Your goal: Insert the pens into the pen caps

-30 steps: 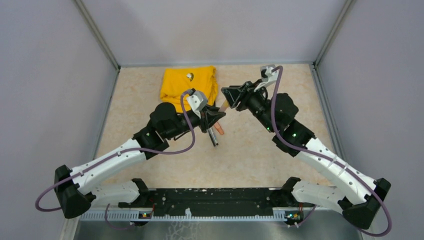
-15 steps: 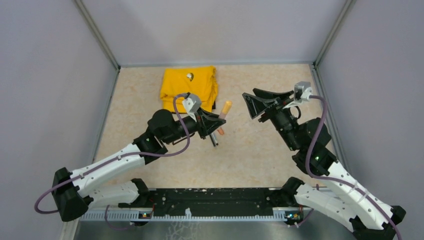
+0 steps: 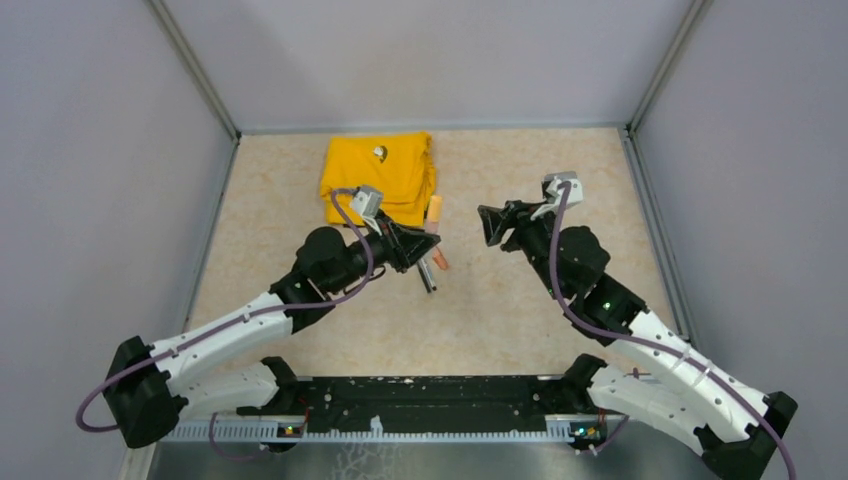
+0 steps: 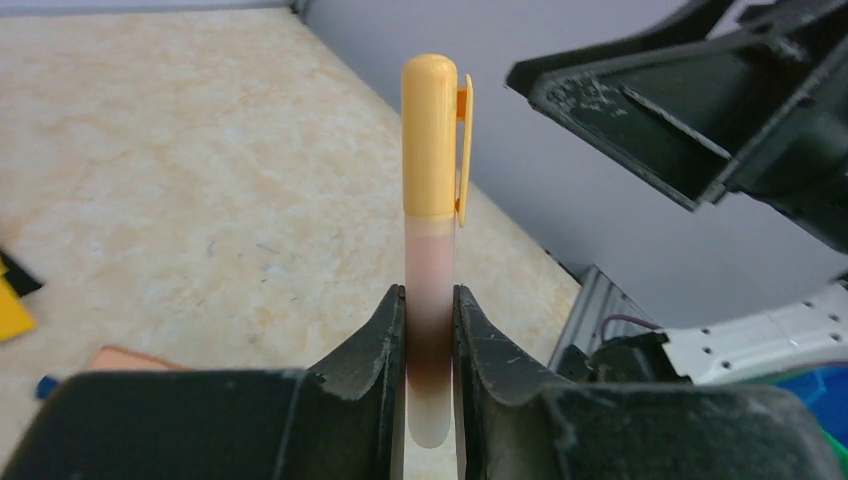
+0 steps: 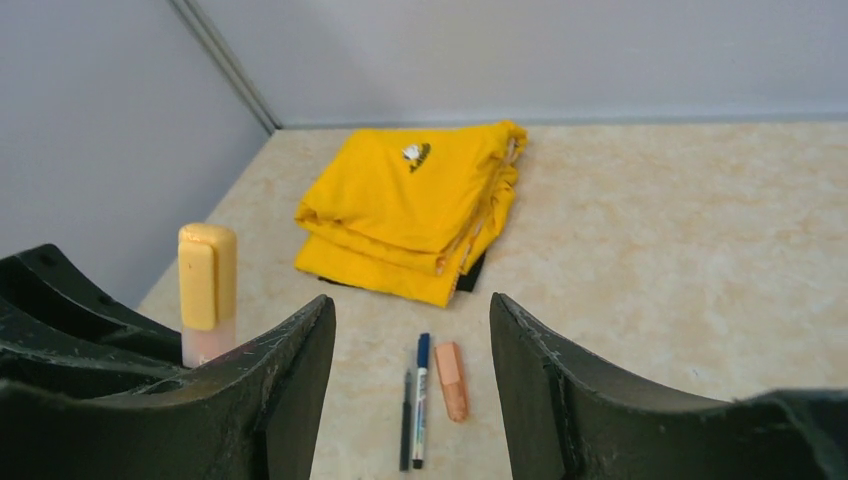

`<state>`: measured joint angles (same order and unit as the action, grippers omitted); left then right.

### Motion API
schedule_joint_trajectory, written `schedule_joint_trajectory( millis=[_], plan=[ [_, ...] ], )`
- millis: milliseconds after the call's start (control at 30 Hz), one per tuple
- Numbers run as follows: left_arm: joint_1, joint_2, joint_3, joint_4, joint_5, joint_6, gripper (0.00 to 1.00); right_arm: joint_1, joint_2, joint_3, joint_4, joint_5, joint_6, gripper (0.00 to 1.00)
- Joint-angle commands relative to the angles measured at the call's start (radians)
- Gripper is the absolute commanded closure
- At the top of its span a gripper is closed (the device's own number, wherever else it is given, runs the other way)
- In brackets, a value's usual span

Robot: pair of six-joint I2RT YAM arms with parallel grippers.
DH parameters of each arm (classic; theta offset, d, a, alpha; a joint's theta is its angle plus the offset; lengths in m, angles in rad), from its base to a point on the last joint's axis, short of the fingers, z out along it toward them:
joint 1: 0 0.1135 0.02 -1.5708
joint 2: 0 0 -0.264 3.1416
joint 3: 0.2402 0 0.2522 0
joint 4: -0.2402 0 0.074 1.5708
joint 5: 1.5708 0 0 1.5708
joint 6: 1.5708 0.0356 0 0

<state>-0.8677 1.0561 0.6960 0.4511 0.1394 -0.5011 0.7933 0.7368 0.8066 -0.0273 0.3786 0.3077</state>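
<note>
My left gripper is shut on a pale orange marker that stands upright between the jaws, with the light orange cap on its upper end. In the top view this gripper holds the marker near the table's middle. My right gripper is open and empty, a short way right of it. Its wrist view shows three things lying side by side on the table. They are a thin dark pen, a silver-white pen with the dark blue cap on its end, and a second orange marker.
A folded yellow cloth lies at the back left of the beige table, just behind the lying pens. Grey walls close in the left, right and back sides.
My right gripper has let go at the marker's tip and drawn back to the right, open. The cap stays on the marker. My left gripper has turned the marker more upright.
</note>
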Motion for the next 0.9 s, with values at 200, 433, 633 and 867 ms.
schedule_joint_trajectory(
  millis=[200, 433, 633, 867],
  plan=[
    [0.013, 0.049, -0.104, -0.208, -0.340, -0.123, 0.97, -0.005, 0.061, -0.077, -0.051, 0.069, 0.096, 0.42],
    [0.020, 0.108, -0.188, -0.188, -0.386, -0.279, 0.97, -0.005, 0.099, -0.123, -0.031, 0.025, 0.170, 0.42],
    [0.040, 0.159, -0.224, -0.153, -0.381, -0.348, 0.99, -0.005, 0.140, -0.120, -0.030, -0.023, 0.188, 0.42],
    [0.108, 0.231, -0.260, -0.088, -0.302, -0.401, 1.00, -0.006, 0.142, -0.119, -0.040, -0.022, 0.192, 0.42]
  ],
)
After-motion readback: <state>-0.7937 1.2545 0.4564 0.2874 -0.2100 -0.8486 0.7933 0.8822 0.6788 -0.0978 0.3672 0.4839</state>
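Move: The left hand holds the orange-capped pen; the bare table spot it heads for lies about 7 cm ahead, 7 cm to its left and 29 cm below. At that same depth the black pen lies some 6 cm ahead and 2 cm left, the blue-capped pen 9 cm ahead and 1 cm left, the coral pen 12 cm ahead and 1 cm right. From the empty right hand the spot is roughly 3 cm ahead, 16 cm left, 33 cm down. Left hand carries the orange-capped pen some 21 cm down and left, tipping towards bare table; right sinks 12. ##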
